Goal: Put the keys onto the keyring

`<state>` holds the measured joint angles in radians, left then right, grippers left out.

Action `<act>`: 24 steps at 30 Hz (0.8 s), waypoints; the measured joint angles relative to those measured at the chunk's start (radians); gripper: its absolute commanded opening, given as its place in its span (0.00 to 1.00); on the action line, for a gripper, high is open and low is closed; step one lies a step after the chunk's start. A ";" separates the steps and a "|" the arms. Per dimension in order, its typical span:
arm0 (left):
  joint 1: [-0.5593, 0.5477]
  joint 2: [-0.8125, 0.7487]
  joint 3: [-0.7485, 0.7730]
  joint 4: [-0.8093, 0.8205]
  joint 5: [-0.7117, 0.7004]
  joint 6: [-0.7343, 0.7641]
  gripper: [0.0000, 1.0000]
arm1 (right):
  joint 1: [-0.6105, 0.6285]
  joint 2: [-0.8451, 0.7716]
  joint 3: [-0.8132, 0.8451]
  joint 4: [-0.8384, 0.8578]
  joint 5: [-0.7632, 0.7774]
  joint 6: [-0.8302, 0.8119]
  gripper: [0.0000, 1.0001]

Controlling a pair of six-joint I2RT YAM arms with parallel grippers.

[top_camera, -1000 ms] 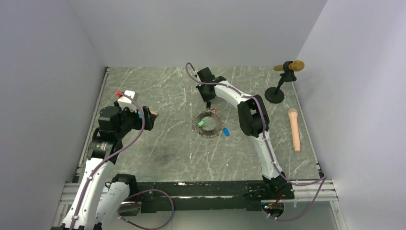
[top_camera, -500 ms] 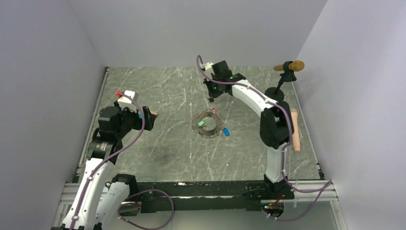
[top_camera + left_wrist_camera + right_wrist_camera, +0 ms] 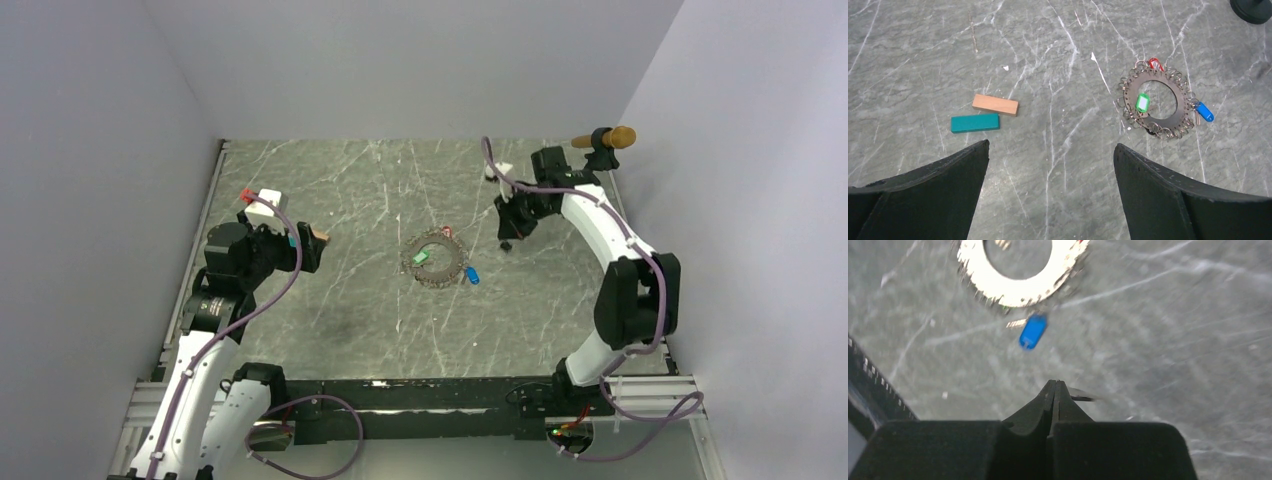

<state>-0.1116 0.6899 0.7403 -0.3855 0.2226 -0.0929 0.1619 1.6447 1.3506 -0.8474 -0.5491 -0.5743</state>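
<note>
The keyring [image 3: 437, 275] [image 3: 1168, 80] lies flat mid-table, a dark toothed loop. A green key [image 3: 421, 257] [image 3: 1142, 103] rests on its left band. A red key [image 3: 1155, 63] sits at its far rim and a blue key [image 3: 472, 276] [image 3: 1032, 331] just off its right rim. My right gripper [image 3: 507, 240] [image 3: 1055, 382] hangs shut, to the right of the ring. A thin silvery sliver [image 3: 1083, 397] shows beside its tips, and I cannot tell whether it is held. My left gripper [image 3: 1050, 150] is wide open over bare table, well left of the ring.
A teal block [image 3: 975, 122] and a tan block [image 3: 995, 105] lie side by side ahead of the left gripper. A black round-based stand [image 3: 598, 150] holding a tan microphone stands at the back right, close to the right arm. Grey walls close in on three sides.
The right arm has swung from the keyring's far side over to the right, its gripper shut throughout. The keyring, the keys and the left arm have stayed put.
</note>
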 measured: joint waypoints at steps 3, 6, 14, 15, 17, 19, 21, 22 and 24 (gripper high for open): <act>0.000 0.001 0.000 0.000 0.000 0.000 0.98 | 0.000 -0.060 -0.094 -0.054 0.001 -0.079 0.00; 0.000 0.002 -0.001 0.001 0.001 0.000 0.98 | 0.005 -0.108 -0.225 -0.088 0.018 -0.144 0.01; 0.001 0.016 -0.002 0.005 0.009 0.000 0.98 | 0.040 -0.119 -0.346 -0.129 -0.043 -0.272 0.14; 0.001 0.016 -0.002 0.006 0.010 0.000 0.98 | 0.045 -0.126 -0.348 -0.132 -0.058 -0.283 0.19; 0.001 0.016 -0.002 0.007 0.016 0.000 0.98 | 0.050 -0.148 -0.357 -0.124 -0.070 -0.284 0.24; 0.001 0.018 -0.002 0.007 0.017 0.001 0.98 | 0.040 -0.171 -0.379 -0.085 -0.045 -0.248 0.28; 0.001 0.021 -0.002 0.007 0.020 0.002 0.98 | 0.012 -0.173 -0.397 -0.034 0.003 -0.206 0.33; 0.001 0.022 -0.002 0.007 0.021 0.002 0.98 | -0.007 -0.166 -0.398 -0.018 0.018 -0.193 0.35; 0.001 0.023 -0.002 0.007 0.025 0.002 0.98 | -0.040 -0.159 -0.398 -0.005 0.013 -0.188 0.41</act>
<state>-0.1108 0.7132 0.7383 -0.3782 0.2474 -0.0910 0.1223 1.4860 0.9524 -0.8524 -0.5362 -0.7628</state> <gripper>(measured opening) 0.985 0.336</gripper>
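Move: The right hand already holds the black key; the bare table spot it is taken to lies about 10 cm back, 2 cm to the right and 12 cm below. The blue key lies level fore and aft, some 6 cm left, and the keyring's centre 4 cm ahead and 14 cm left, both 12 cm below. From the idle left hand, the spot is roughly 46 cm right, 3 cm back and 22 cm below. Right hand swings back about 12 cm, sinking 7, opens to release the black key, then eases slightly forward. ##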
